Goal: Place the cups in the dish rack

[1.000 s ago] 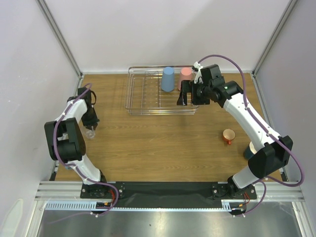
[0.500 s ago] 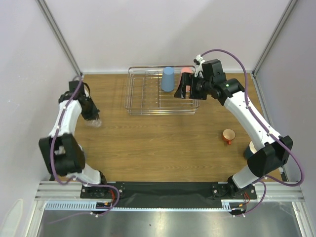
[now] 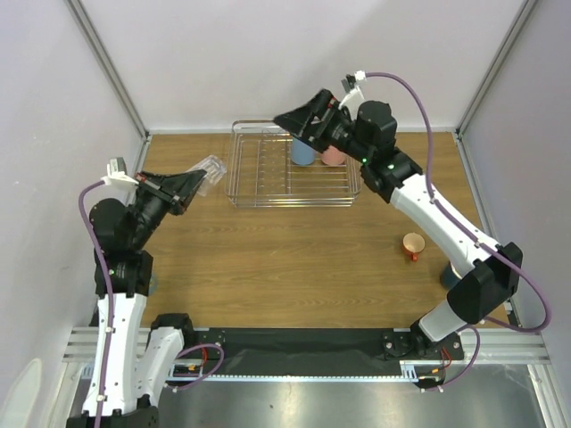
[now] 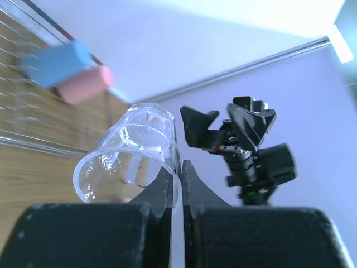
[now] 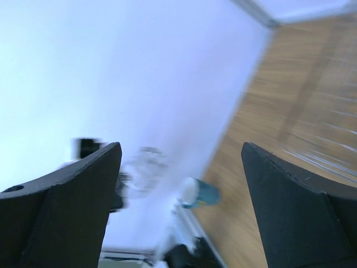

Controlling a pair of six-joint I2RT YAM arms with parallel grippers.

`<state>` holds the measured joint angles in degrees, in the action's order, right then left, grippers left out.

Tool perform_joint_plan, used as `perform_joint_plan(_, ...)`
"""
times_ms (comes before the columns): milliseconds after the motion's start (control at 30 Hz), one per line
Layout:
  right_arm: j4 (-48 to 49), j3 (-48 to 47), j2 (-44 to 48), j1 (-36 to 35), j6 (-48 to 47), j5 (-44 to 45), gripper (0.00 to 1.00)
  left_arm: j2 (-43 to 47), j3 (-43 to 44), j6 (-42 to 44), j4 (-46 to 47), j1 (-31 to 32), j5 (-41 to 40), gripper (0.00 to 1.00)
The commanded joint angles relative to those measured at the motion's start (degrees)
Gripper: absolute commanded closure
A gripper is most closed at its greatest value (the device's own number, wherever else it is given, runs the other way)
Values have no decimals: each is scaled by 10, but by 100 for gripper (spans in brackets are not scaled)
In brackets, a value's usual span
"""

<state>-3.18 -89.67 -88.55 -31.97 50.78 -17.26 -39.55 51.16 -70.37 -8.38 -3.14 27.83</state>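
My left gripper (image 3: 194, 178) is shut on the rim of the clear glass (image 3: 209, 169), held tilted in the air just left of the dish rack (image 3: 259, 183). In the left wrist view the jaws pinch the glass wall (image 4: 131, 153). The light blue tumbler (image 3: 302, 152) and pink tumbler (image 3: 335, 158) stand in the rack's far right part, also in the left wrist view (image 4: 56, 62) (image 4: 83, 86). My right gripper (image 3: 290, 119) is open and empty, raised above the rack. The small orange cup (image 3: 413, 243) sits on the table at right. The dark blue mug (image 3: 451, 272) is partly hidden by my right arm.
The wooden table (image 3: 294, 250) is walled by white panels at the back and both sides. The right wrist view is blurred; it shows the glass (image 5: 144, 167) and a teal, white-lined cup (image 5: 201, 192) near the left wall.
My left arm lifted the clear glass off the table and swung it toward the rack. My right gripper left the pink tumbler in the rack, rose and turned left.
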Motion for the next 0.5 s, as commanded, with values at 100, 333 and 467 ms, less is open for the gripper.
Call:
perform_joint_plan(100, 229, -13, -31, -44, 111, -43, 2, 16, -32, -204, 216, 16, 32, 100)
perform_joint_plan(333, 262, -3, -49, -114, 102, -68, 0, 30, -73, -255, 344, 50, -1, 100)
perform_joint_plan(467, 272, -31, -71, -129, 106, -72, 0, 42, -80, -254, 334, 66, -12, 100)
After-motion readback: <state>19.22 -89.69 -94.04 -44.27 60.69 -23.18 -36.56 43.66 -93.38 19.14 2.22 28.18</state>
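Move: The clear cup is already pinched in the left gripper, its middle some 4 cm ahead and 3 cm right of that hand. The open right gripper is roughly 11 cm ahead and 16 cm right of the left hand, near its height. From the right hand, the clear cup is about 14 cm left, 7 cm back. Also from the right hand, the racked blue cup is 20 cm ahead, 7 cm right and 33 cm below; the pink cup is 20 cm ahead, 18 cm right, equally low. Bring the open right gripper left and back some 13 cm, rising about 5 cm early on, towards the free end of the clear cup, swinging it about 20 degrees counter-clockwise. Meanwhile lift the left hand about 7 cm, drawing it back and a little right, rolling its left side down and tipping the fingers up, and keep the pinch on the cup. ##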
